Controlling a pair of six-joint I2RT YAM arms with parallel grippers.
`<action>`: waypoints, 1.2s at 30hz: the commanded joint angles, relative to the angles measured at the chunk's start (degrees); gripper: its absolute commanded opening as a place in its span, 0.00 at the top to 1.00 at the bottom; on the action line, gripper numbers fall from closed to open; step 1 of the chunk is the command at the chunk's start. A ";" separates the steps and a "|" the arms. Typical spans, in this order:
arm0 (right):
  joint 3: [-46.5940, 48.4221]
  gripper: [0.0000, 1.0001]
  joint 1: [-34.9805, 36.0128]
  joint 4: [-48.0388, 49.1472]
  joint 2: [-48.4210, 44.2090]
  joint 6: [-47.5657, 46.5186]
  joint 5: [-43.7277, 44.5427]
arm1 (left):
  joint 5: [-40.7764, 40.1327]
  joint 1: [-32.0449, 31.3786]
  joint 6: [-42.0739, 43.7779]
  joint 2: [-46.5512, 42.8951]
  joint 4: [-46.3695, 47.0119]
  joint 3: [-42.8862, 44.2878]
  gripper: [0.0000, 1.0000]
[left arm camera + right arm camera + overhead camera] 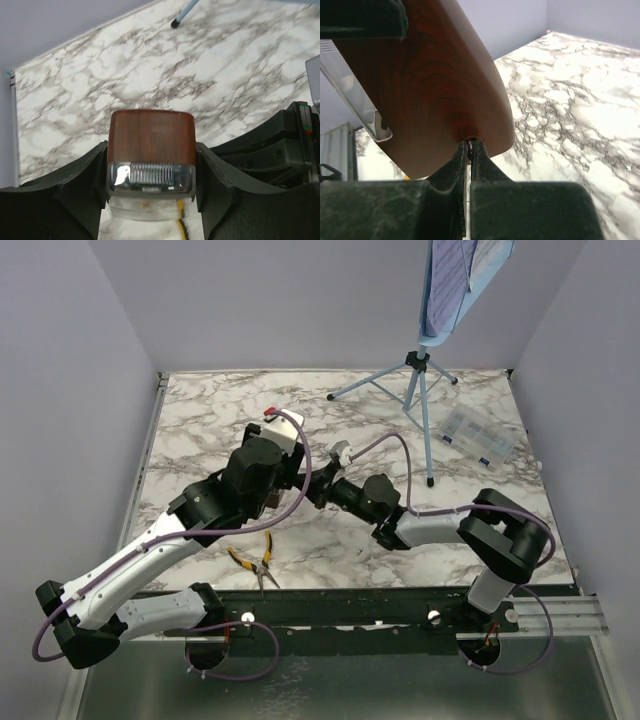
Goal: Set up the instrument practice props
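Note:
The brown metronome (151, 135) has a wooden body and a clear front. My left gripper (151, 150) is shut on it, one finger on each side, and holds it above the table. In the top view only a brown sliver of the metronome (272, 502) shows under the left gripper (262, 490). My right gripper (470, 147) has come in from the right. Its tips are pinched shut on a small stub on the metronome's wooden side (440, 85). The light blue music stand (417, 370) is at the back right, with the sheet of music (455, 270) on its desk.
Yellow-handled pliers (250, 562) lie near the front edge, under the held metronome. A clear plastic box (478, 435) sits at the right, beside the stand's leg. One stand foot (176, 22) shows in the left wrist view. The right arm (295, 145) is close alongside.

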 commanded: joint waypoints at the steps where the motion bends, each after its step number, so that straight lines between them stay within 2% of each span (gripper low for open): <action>1: -2.38 1.00 -0.58 -6.83 -9.08 9.50 5.09 | 6.81 -0.14 3.95 -5.94 23.48 -8.38 1.00; 6: -4.69 1.00 -3.54 -13.81 -16.48 21.06 3.13 | 10.66 -0.22 3.18 -10.72 35.01 -16.31 1.00; 11: -8.46 1.00 -7.48 -13.37 -19.64 32.90 -1.28 | 12.53 -0.19 2.07 -13.10 41.92 -21.66 1.00; 16: -9.89 1.00 -8.35 -12.82 -19.89 36.94 -2.86 | 13.49 -0.17 0.67 -13.03 42.39 -23.05 1.00; 20: -10.49 0.99 -8.36 -14.92 -20.38 31.50 -0.59 | 12.57 -0.18 -1.56 -11.60 42.42 -23.54 1.00; 23: -9.67 0.59 -8.36 -23.91 -23.28 21.91 1.44 | 7.24 -0.25 -4.20 -9.03 42.28 -23.55 1.00; 26: -8.75 0.35 -8.36 -33.71 -27.66 13.99 3.45 | 3.88 -0.21 -6.20 -5.75 42.37 -23.80 1.00; 28: -7.99 0.25 -8.36 -41.11 -30.61 10.36 5.03 | 0.06 -0.19 -7.76 -3.43 43.18 -23.76 1.00; 31: -7.78 0.16 -8.36 -49.11 -34.66 7.70 9.06 | -9.45 -0.17 -12.07 0.85 44.96 -22.92 1.00; 36: -8.59 0.14 -8.36 -55.91 -39.27 7.55 13.89 | -26.28 -0.35 -21.41 11.80 46.03 -18.88 1.00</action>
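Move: The left hand still grips the metronome near its top; its middle hangs about 6 cm below that hand, otherwise level with it. The right hand's shut fingertips are at the small side knob, with the metronome's middle some 3 cm left and 4 cm above. The pliers lie about 18 cm back, 8 cm left and 19 cm below the right hand; the nearest stand foot is some 19 cm ahead, 7 cm right and 19 cm below. Right hand backs about 13 cm rightward off the metronome's knob, opening; left lowers the held metronome 8 cm. ##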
